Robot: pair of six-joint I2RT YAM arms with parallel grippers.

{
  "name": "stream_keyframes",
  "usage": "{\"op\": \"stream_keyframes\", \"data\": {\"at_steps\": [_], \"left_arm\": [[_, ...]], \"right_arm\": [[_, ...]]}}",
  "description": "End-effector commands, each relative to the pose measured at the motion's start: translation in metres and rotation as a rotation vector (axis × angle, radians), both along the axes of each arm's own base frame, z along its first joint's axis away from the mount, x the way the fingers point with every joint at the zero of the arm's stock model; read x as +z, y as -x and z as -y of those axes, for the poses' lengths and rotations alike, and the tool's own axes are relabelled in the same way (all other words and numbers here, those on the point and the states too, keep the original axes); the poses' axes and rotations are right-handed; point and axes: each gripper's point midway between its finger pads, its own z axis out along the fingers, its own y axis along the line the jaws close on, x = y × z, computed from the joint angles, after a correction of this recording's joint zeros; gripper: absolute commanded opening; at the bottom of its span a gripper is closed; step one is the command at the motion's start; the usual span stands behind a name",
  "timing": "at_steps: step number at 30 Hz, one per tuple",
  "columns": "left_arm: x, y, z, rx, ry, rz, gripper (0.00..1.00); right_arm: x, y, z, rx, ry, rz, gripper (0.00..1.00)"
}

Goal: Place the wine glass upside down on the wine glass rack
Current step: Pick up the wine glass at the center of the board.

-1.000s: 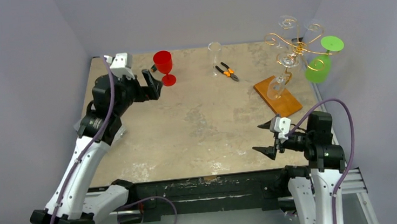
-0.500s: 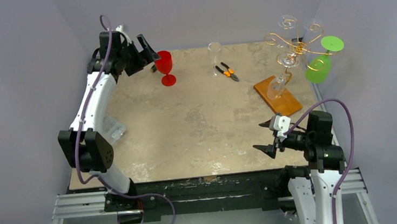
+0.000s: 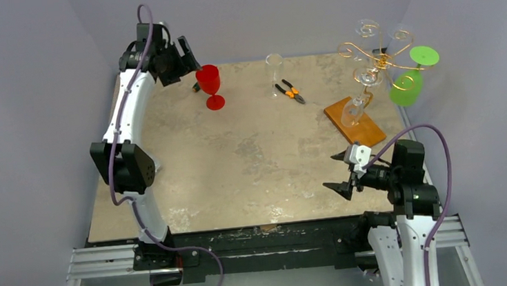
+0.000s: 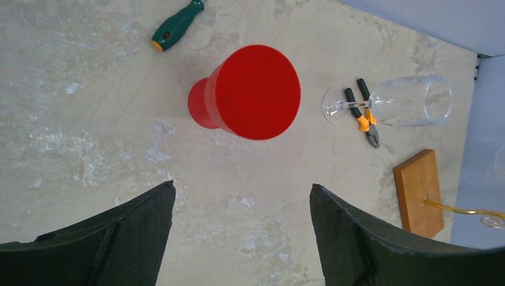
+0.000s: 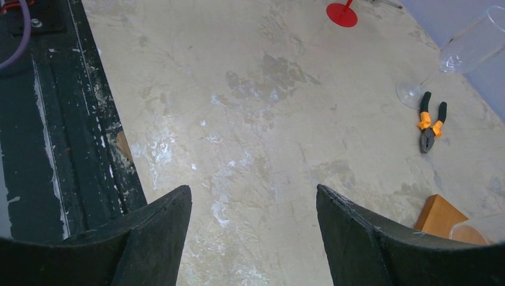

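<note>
A red wine glass (image 3: 209, 84) stands upright on the table at the back left; the left wrist view looks down on it (image 4: 253, 92). My left gripper (image 3: 192, 64) hangs open just left of and above it, nothing between its fingers (image 4: 241, 187). A clear wine glass (image 3: 275, 68) stands further right along the back. The wine glass rack (image 3: 378, 56), gold wire on a wooden base (image 3: 354, 122), stands at the back right with a green glass (image 3: 408, 84) and a clear glass (image 3: 364, 88) hanging from it. My right gripper (image 3: 332, 173) is open and empty near the front right (image 5: 253, 190).
Orange-handled pliers (image 3: 290, 91) lie beside the clear glass's foot. A green-handled screwdriver (image 4: 177, 24) lies behind the red glass. The table's black front rail (image 5: 53, 119) runs beside my right gripper. Grey walls enclose the table on three sides.
My left arm has lowered and reached to the back left, carrying its gripper beside the red glass; its jaws have narrowed slightly. The right arm has stayed put.
</note>
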Motion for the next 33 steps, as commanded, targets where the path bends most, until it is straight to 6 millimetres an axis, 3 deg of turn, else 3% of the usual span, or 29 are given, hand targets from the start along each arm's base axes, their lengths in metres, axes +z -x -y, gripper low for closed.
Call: {"op": "stream_keyframes", "data": {"at_steps": [1, 5, 10, 18, 24, 25, 27, 29, 33], "left_arm": [[-0.001, -0.022, -0.006, -0.014, -0.109, 0.034, 0.76], [-0.012, -0.041, -0.008, -0.025, -0.137, 0.032, 0.61], [-0.025, -0.056, -0.009, -0.026, -0.165, 0.03, 0.52], [-0.057, -0.066, -0.003, -0.064, -0.156, -0.019, 0.37], [-0.073, -0.067, 0.003, -0.093, -0.135, -0.052, 0.2], [-0.074, -0.067, 0.005, -0.099, -0.131, -0.052, 0.17], [-0.072, -0.067, 0.007, -0.107, -0.121, -0.048, 0.01], [-0.063, -0.066, 0.009, -0.112, -0.105, -0.026, 0.0], [-0.027, -0.055, 0.014, -0.125, -0.061, 0.059, 0.0]], "right_arm": [[-0.002, -0.004, 0.001, -0.005, 0.001, -0.007, 0.74], [-0.002, -0.005, 0.001, -0.003, 0.002, -0.007, 0.74], [-0.002, -0.004, 0.0, 0.002, 0.002, -0.012, 0.74], [-0.002, -0.002, -0.001, 0.018, 0.001, -0.013, 0.75], [-0.002, -0.002, -0.003, 0.029, 0.0, -0.013, 0.75], [-0.003, -0.002, -0.003, 0.031, 0.0, -0.016, 0.75], [-0.003, -0.001, -0.003, 0.037, 0.001, -0.016, 0.75], [-0.003, 0.0, -0.004, 0.042, 0.003, -0.015, 0.75], [-0.003, 0.0, -0.004, 0.045, 0.003, -0.018, 0.75]]}}
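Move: The red wine glass stands roughly 8 cm ahead of the left hand and 5 cm to its right, its middle about 17 cm lower. On the table the green screwdriver handle lies about 6 cm left of the glass and 7 cm farther out; a clear wine glass stands some 21 cm to its right, with the orange-handled pliers just beyond that. From the right hand the red glass is about 42 cm ahead and 34 cm left, 13 cm down. Forward first and then mostly down, the left hand goes about 6 cm out and 9 cm lower to the left side of the red glass's rim, rolling some 10 degrees so its left side rises. The fingers, widely open at the start, close all the way as it sinks and pinch the thin rim wall between their tips. ##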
